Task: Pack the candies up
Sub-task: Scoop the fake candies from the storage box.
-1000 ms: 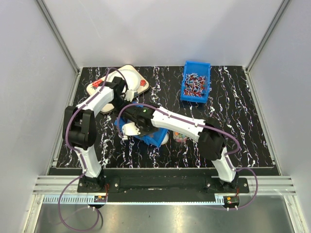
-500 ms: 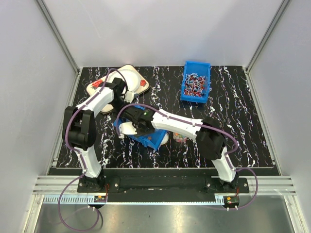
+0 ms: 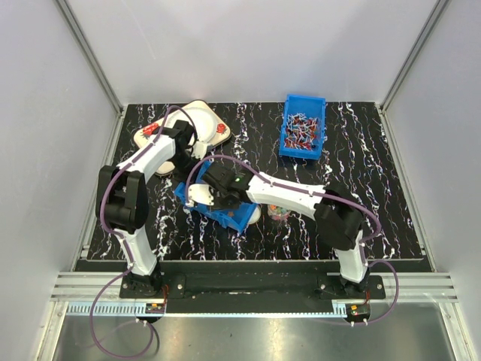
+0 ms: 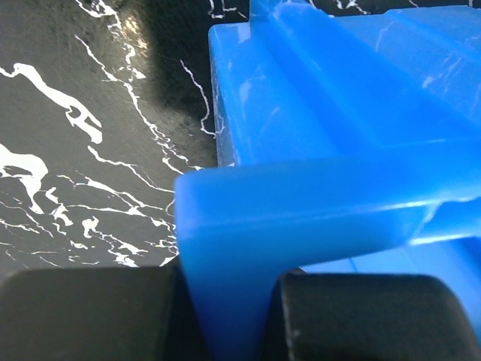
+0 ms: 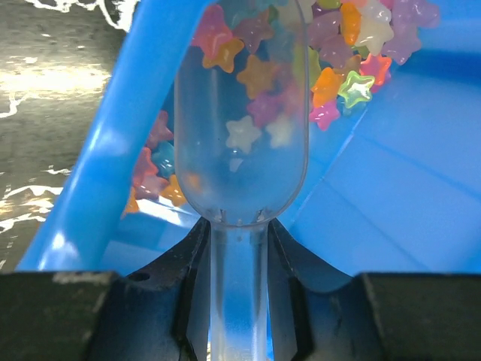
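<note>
The candies (image 5: pixel 340 47) are tiny star-shaped sweets in pink, yellow, orange and green, heaped in a blue bin (image 5: pixel 391 188). My right gripper (image 5: pixel 237 241) is shut on the handle of a clear plastic scoop (image 5: pixel 240 150), whose bowl is above several candies in the bin. My left gripper (image 4: pixel 229 297) is shut on a rim corner of the same blue bin (image 4: pixel 338 90). From the top external view, the blue bin (image 3: pixel 225 214) sits mid-table with the right gripper (image 3: pixel 204 194) over it and the left gripper (image 3: pixel 198 148) at its left end.
A second blue bin (image 3: pixel 302 126) of red-white wrapped sweets stands at the back right. A white plate-like pile (image 3: pixel 197 120) lies at the back left. A small container of sweets (image 3: pixel 279 213) sits right of the near bin, under the right arm.
The right arm has come down slightly and the scoop has moved a little within the bin. The left arm has stayed put.
</note>
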`<state>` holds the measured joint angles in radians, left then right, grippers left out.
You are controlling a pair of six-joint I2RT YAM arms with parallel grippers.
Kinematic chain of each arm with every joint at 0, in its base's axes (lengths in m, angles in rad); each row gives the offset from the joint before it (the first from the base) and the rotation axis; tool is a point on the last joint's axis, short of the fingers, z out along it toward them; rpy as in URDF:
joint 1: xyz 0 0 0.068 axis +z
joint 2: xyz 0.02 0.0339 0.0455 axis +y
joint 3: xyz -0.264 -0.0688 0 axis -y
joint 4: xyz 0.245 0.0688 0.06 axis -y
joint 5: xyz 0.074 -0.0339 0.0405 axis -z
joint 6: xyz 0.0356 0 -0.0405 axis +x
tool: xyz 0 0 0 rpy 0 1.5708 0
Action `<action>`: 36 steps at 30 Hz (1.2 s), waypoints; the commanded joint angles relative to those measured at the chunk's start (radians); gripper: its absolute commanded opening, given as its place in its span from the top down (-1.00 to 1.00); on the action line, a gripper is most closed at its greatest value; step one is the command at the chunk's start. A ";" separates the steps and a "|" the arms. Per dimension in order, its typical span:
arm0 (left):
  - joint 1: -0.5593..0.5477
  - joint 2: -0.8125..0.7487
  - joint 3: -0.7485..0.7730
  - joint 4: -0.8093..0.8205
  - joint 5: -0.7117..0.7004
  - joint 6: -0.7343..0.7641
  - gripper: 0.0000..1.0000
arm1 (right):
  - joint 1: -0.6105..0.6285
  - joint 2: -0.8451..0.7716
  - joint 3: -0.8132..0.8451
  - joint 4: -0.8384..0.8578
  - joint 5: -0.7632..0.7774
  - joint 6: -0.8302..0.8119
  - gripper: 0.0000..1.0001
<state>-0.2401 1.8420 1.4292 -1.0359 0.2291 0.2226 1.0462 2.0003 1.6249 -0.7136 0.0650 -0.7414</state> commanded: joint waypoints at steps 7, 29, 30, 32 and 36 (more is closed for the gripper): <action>-0.007 -0.078 0.040 0.022 0.139 -0.048 1.00 | -0.043 -0.182 -0.160 0.213 -0.188 0.102 1.00; -0.002 -0.079 0.040 0.019 0.125 -0.032 1.00 | -0.153 -0.426 -0.344 0.336 -0.306 0.165 1.00; -0.001 -0.079 0.040 0.019 0.128 -0.034 1.00 | -0.163 -0.449 -0.353 0.335 -0.304 0.163 1.00; 0.002 -0.078 0.043 0.017 0.131 -0.032 1.00 | -0.170 -0.469 -0.361 0.329 -0.307 0.157 1.00; 0.007 -0.072 0.056 0.008 0.147 -0.028 1.00 | -0.190 -0.518 -0.376 0.321 -0.303 0.151 1.00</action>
<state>-0.2401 1.8332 1.4300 -1.0241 0.2886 0.2012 0.8757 1.5604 1.2556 -0.4320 -0.2127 -0.5888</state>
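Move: The candy pile under the clear scoop in my right hand lies in the blue box, about 5 cm to that hand's left, level with it ahead and 6 cm below. The blue box's middle sits almost under the hand, 1 cm back; the white lid is 11 cm to its right and 6 cm back, the storage box (clear round jar) some 18 cm right and 5 cm back. From my left hand, the candies lie about 5 cm back, 4 cm right, 4 cm below. I roll my right wrist some 25 degrees so the scoop swings from pointing steeply down towards level, its bowl towards my left, and take it up out of the candies. After a small drift right and back, I lift about 8 cm in all, ending with a pull to the right, 4 cm overall. My left hand still pinches the blue box's rim, easing about 1 cm right. ##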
